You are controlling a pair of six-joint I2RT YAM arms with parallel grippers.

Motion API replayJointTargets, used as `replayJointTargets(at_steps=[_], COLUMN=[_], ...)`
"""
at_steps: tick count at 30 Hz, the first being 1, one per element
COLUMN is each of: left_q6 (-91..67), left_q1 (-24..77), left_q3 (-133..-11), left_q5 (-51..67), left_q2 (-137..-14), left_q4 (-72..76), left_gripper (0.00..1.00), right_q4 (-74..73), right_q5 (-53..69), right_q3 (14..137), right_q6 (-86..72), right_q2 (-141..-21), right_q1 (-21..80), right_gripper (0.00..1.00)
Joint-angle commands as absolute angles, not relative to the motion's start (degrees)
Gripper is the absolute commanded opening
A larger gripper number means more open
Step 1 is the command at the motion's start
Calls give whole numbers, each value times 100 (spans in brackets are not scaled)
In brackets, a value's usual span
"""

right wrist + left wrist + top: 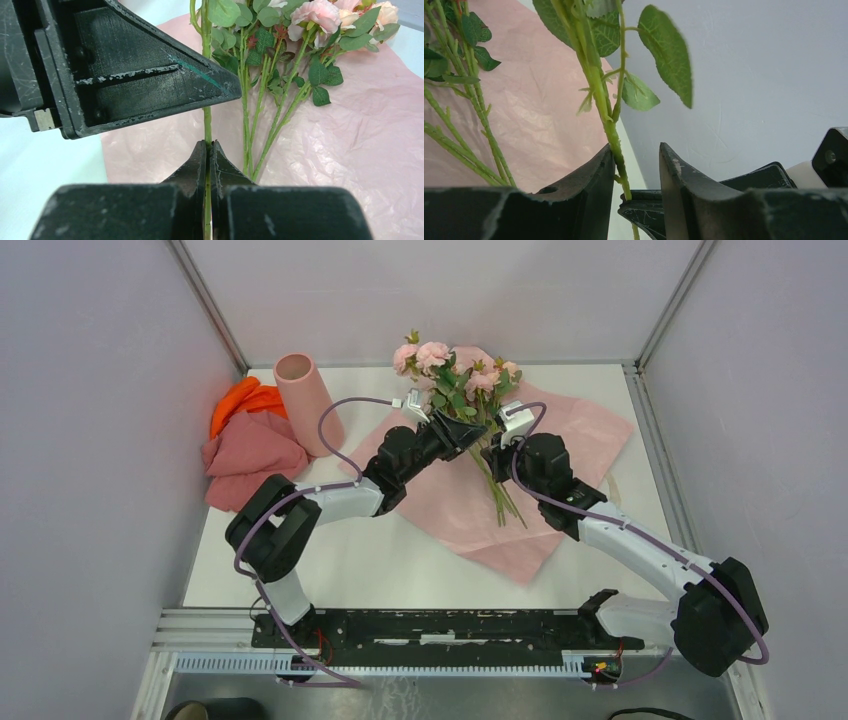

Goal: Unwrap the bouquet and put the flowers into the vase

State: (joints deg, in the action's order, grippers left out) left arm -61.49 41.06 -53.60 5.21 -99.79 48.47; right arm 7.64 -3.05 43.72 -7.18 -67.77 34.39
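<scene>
The bouquet lies unwrapped: pale pink flowers [455, 375] rest on the spread pink sheet [580, 435] at the back middle of the table. My right gripper [209, 145] is shut on one green stem [207, 125], held apart from the other stems [270, 125]. My left gripper [636, 155] is open around that same stem [611, 132], just above the right one. The stem leans on its left finger [594, 175], with a gap to the other finger. The vase [308, 400], a pale-pink cylinder, stands upright at the back left.
An orange cloth [245, 400] and a salmon-pink cloth [250, 455] lie heaped just left of the vase. Grey walls close off the back and both sides. The pink sheet reaches forward nearly to the front edge of the table.
</scene>
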Motion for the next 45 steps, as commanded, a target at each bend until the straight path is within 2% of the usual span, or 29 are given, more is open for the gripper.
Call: replayJointTargets(at_steps=[1,6,13,14,15,17,19,21,30,36,45], left_q6=[-6003,-5953,-5804,-5747,-5677,-5452,-5170,-4938,-3937,-2979,-2020], left_q1=[4102,4104,4112,4108,4113,4118,4114,4117,4120,4116,4113], left_q3=[-5311,-5362,-5564,-5625,-5681,-5771,-5853,-5894,-5921,-5662,-5941], left_q5=[572,634,686,692,681,574,338,161,-668,-1335,-2121], left_q2=[-9817,-9840,-9846,-9833,-9797,-9667,-9485,-9283,-8026,-7057,-6392], left_q4=[4904,4861,4577,4438,4287,3902,3452,3132,1913,1672,1424], left_gripper=[40,4,2,2,2,2,2,2,2,2,2], right_q4=[873,912,947,989,1041,1151,1267,1287,1746,1924,2051], right_q5=[-398,-311,-235,-241,-246,-214,-179,-182,-683,-474,-441], right_q3=[4544,4529,4494,4459,4432,4403,4444,4591,5036,4927,4561], right_q6=[-670,-700,-686,-678,-675,-690,-744,-773,-717,-849,-832], right_q2=[-6706,-6719,-6646,-6617,-6579,-6511,-6463,-6453,-6733,-7252,-7491], right_q1=[3456,3462,3467,3468,3466,3466,3463,3462,3395,3331,3315], right_gripper=[0,0,0,9,24,45,59,64,65,65,63])
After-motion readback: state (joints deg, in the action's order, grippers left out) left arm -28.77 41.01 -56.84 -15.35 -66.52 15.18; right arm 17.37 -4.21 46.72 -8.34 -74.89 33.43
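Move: Between the left hand's half-open fingers, within about 1 cm of the pad midpoint, runs the stem of the single flower that the right hand still grips at its own pads, just below. From the left hand the vase stands about 10 cm ahead and 28 cm left, its middle some 10 cm lower; the remaining flowers' middle lies roughly 6 cm ahead, 3 cm right and 21 cm below. Closing on the stem, the left fingers take it over before the right fingers open wide and let go. The left hand dips slightly, then sweeps up and left about 13 cm each towards the vase's mouth, tilting up and swinging counter-clockwise some 20 degrees. The freed right hand rises about 8 cm, eases 4 cm forward and sinks most of the way back, above the remaining stems. ##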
